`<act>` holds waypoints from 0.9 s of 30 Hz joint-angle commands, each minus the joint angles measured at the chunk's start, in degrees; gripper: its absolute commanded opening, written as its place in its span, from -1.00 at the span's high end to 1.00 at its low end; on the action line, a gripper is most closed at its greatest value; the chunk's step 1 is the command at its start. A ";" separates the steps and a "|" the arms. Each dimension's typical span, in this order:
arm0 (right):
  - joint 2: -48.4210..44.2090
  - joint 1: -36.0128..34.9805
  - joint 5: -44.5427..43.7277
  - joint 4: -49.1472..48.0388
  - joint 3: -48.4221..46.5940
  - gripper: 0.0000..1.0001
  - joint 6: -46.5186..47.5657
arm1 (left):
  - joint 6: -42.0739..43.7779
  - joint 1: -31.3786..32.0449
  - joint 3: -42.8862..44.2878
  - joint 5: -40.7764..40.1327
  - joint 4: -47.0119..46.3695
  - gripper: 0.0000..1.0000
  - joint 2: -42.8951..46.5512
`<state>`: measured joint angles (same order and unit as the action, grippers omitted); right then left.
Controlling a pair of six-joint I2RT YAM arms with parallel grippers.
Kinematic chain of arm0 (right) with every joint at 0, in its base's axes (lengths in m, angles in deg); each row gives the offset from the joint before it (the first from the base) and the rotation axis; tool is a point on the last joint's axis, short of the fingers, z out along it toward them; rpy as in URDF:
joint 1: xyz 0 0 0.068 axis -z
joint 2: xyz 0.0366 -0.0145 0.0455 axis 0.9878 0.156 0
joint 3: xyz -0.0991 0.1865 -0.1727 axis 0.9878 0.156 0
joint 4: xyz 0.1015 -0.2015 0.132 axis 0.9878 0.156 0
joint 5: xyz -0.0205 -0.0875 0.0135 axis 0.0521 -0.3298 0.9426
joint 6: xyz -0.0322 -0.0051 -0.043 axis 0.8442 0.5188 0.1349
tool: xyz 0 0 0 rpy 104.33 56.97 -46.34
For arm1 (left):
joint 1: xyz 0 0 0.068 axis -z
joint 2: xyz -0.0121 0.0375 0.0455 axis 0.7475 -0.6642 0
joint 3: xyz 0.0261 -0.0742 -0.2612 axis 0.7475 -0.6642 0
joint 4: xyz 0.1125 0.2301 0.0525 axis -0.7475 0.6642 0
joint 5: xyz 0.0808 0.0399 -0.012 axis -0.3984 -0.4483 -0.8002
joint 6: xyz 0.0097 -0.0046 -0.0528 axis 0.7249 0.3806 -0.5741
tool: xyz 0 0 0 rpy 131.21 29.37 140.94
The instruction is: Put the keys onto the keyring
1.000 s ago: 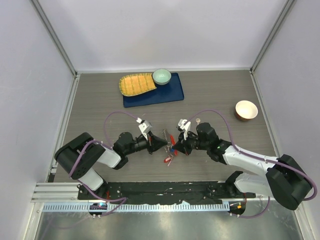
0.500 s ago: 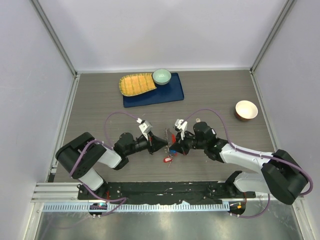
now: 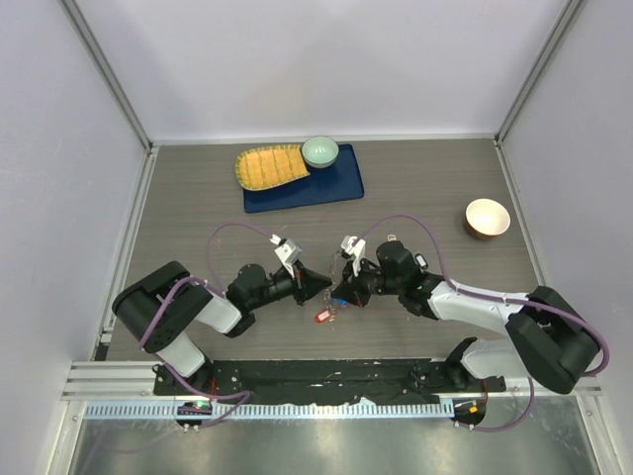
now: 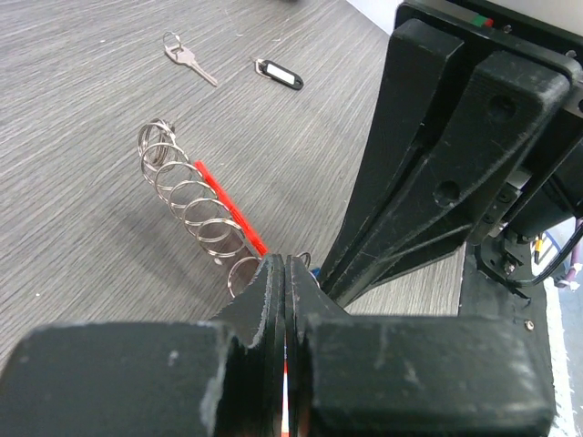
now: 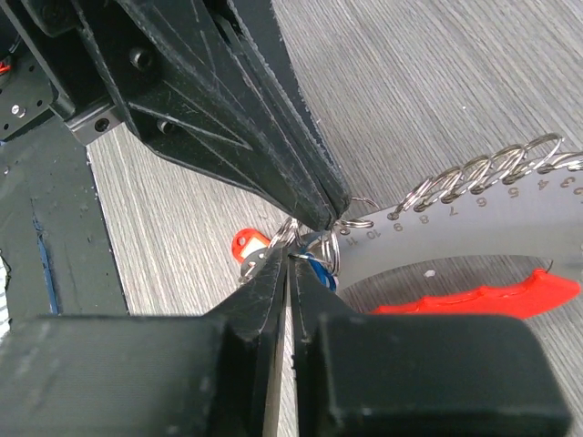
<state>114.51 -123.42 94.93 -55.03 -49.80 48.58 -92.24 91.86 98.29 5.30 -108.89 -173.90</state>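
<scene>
The keyring [image 5: 474, 232] is a grey numbered plate with a row of metal rings [image 4: 191, 196] and a long red plastic tag [image 5: 474, 299]. My left gripper [image 4: 285, 266] is shut on the ring end of the plate; its fingertips [image 5: 330, 208] show in the right wrist view. My right gripper [image 5: 291, 257] is shut on a thin metal ring that carries the blue-headed key [image 5: 321, 271], right against the left fingertips. The red-headed key [image 5: 247, 244] hangs from the same bunch, low over the table [image 3: 320, 317]. Both grippers meet at the table's near middle [image 3: 329, 289].
A bare silver key [image 4: 187, 57] and a black tag [image 4: 281, 75] lie on the table beyond the rings. A blue mat [image 3: 336, 183] with a yellow tray [image 3: 270, 166] and a green bowl [image 3: 318, 150] sits at the back. A tan bowl [image 3: 488, 218] stands at the right.
My right gripper has moved left, close against the left gripper's tips. The red-headed key has shifted a little left with it. The left arm has barely moved.
</scene>
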 commanded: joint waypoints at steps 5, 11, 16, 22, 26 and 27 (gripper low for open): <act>-8.17 -0.94 -7.99 6.80 -2.68 0.41 0.09 | 1.49 1.25 -0.85 -0.84 -14.71 1.00 0.63; -13.02 3.53 -8.19 10.95 -2.77 0.19 0.62 | 2.29 1.25 -1.03 0.13 -14.79 1.00 0.36; -10.04 6.79 -1.79 7.80 -3.03 0.18 0.71 | 2.90 1.25 -1.38 0.22 -14.71 1.00 1.06; -3.89 8.29 7.00 -0.82 -1.36 0.19 -0.27 | 2.90 1.25 -1.38 0.57 -14.71 1.00 1.32; -0.72 8.29 10.70 -3.72 -1.27 0.20 0.09 | 2.90 1.25 -1.47 0.57 -14.79 1.00 1.15; -0.20 8.38 10.88 -4.25 -1.19 0.21 0.09 | 2.90 1.25 -1.47 0.57 -14.71 1.00 1.06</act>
<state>112.68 -115.28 100.17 -52.32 -50.89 48.38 -90.49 92.95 97.09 5.30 -108.94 -173.90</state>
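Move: The blue tag hangs right at the right fingertips, about 1 cm ahead and 1 cm below them. From the right hand, the red handle lies some 6 cm straight ahead and 4 cm lower, and the red tag dangles about 4 cm back, 3 cm to the left and 4 cm down. For the left hand, which already pinches the rings at the near end of the numbered plate, the blue tag is about 2 cm back, 2 cm right and 2 cm below. The blue tag's bundle is let go by the right hand, which opens its fingers nearly halfway, backs off about 4 cm to the right while rising 3.5 cm and swinging 3 cm forward, then turns back left and down a couple of centimetres around the tag, fingers open. The left hand keeps its pinch on the rings, easing back and down about 1 cm. ##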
